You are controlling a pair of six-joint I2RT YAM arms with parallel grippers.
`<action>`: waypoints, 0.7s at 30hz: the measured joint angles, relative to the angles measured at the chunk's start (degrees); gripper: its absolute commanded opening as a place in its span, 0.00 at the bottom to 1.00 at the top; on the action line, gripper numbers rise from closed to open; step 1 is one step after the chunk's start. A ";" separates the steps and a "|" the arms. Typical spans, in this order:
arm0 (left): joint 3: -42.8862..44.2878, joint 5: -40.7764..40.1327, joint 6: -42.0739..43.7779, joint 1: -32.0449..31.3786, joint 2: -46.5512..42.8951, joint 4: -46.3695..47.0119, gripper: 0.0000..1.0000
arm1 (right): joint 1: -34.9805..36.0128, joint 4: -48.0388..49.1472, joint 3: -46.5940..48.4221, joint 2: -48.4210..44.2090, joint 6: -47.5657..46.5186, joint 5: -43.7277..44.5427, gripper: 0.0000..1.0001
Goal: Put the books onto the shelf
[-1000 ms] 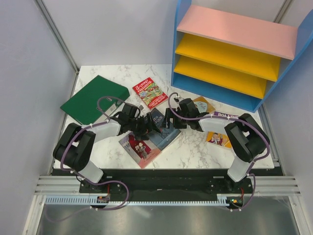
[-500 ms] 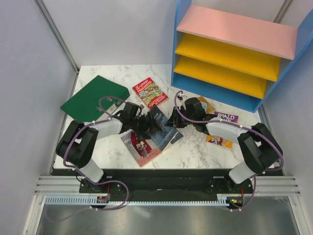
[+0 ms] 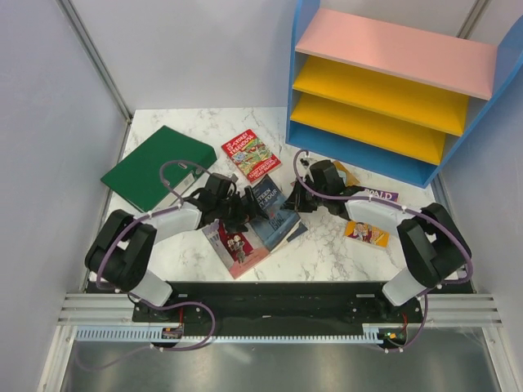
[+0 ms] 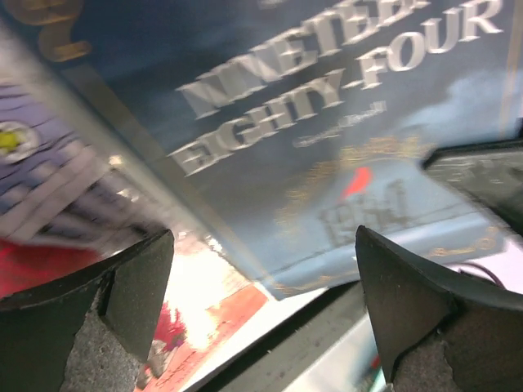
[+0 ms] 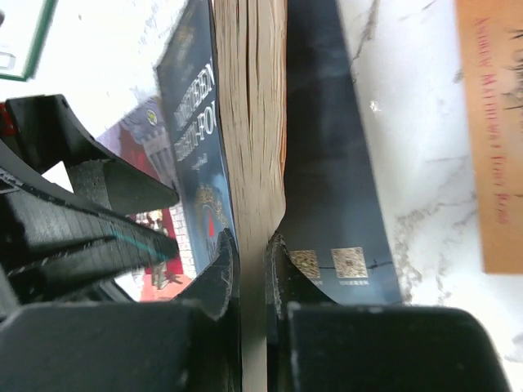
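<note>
The dark blue "Nineteen Eighty-Four" book lies mid-table, overlapping the pink-red book. My right gripper is shut on its page edge, one finger on the front cover and one on the back, and the book is tilted up on edge. My left gripper stands open just left of that book, nothing between its fingers. In the left wrist view the cover fills the frame. The red illustrated book, tan book and purple-orange Roald Dahl book lie flat. The shelf stands back right.
A green binder lies at the back left of the marble table. Grey walls close in both sides. The tan book lies close beside the right gripper.
My right gripper has closed on the blue book's edge, and the book has tipped up. The left gripper stays open and has shifted slightly.
</note>
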 measured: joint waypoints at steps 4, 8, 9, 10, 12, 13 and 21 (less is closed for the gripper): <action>-3.10 -5.29 -0.11 0.02 -5.55 -0.02 1.00 | -3.15 -1.57 0.11 -2.78 0.68 -1.64 0.00; -6.62 -7.39 -1.11 0.07 -10.82 3.56 1.00 | -5.77 -2.23 1.07 -5.14 1.90 -1.97 0.00; -7.50 -7.45 -1.60 0.07 -11.26 5.62 1.00 | -6.05 -2.23 1.29 -5.70 2.38 -2.16 0.00; -8.17 -7.41 -2.03 0.07 -11.32 7.34 1.00 | -6.16 -2.12 1.49 -6.14 3.15 -2.49 0.00; -9.97 -6.45 -3.30 0.09 -10.73 12.81 1.00 | -6.16 -1.05 1.60 -6.62 5.16 -4.33 0.00; -10.78 -5.79 -4.07 0.07 -10.05 15.78 1.00 | -6.14 -0.24 1.51 -6.69 6.19 -5.29 0.00; -13.49 -2.29 -9.33 -0.68 -4.50 35.69 0.99 | -6.19 8.81 -6.03 -8.76 14.43 -10.43 0.00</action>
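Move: My right hand already grips Nineteen Eighty-Four by its right edge; the book's middle lies about 6 cm left and 3 cm back, slightly below. The shelf's lowest board is some 14 cm ahead and 19 cm right, and the tan book 8 cm ahead, 9 cm right. From my open left hand, Nineteen Eighty-Four is about 5 cm right and 1 cm ahead, nearly level; the red castle book is 8 cm back, 5 cm left, and the treehouse book 17 cm straight ahead. I keep my right fingers shut on the book's edge and lift it about 6 cm, swinging forward and right at first, then drawing back, while the hand rolls its left side up nearly 20 degrees. My left hand stays wide open at the spine side and rises some 5 cm with the book, first edging left, then right and forward towards it, fingers tilting up out of their downward slant. ##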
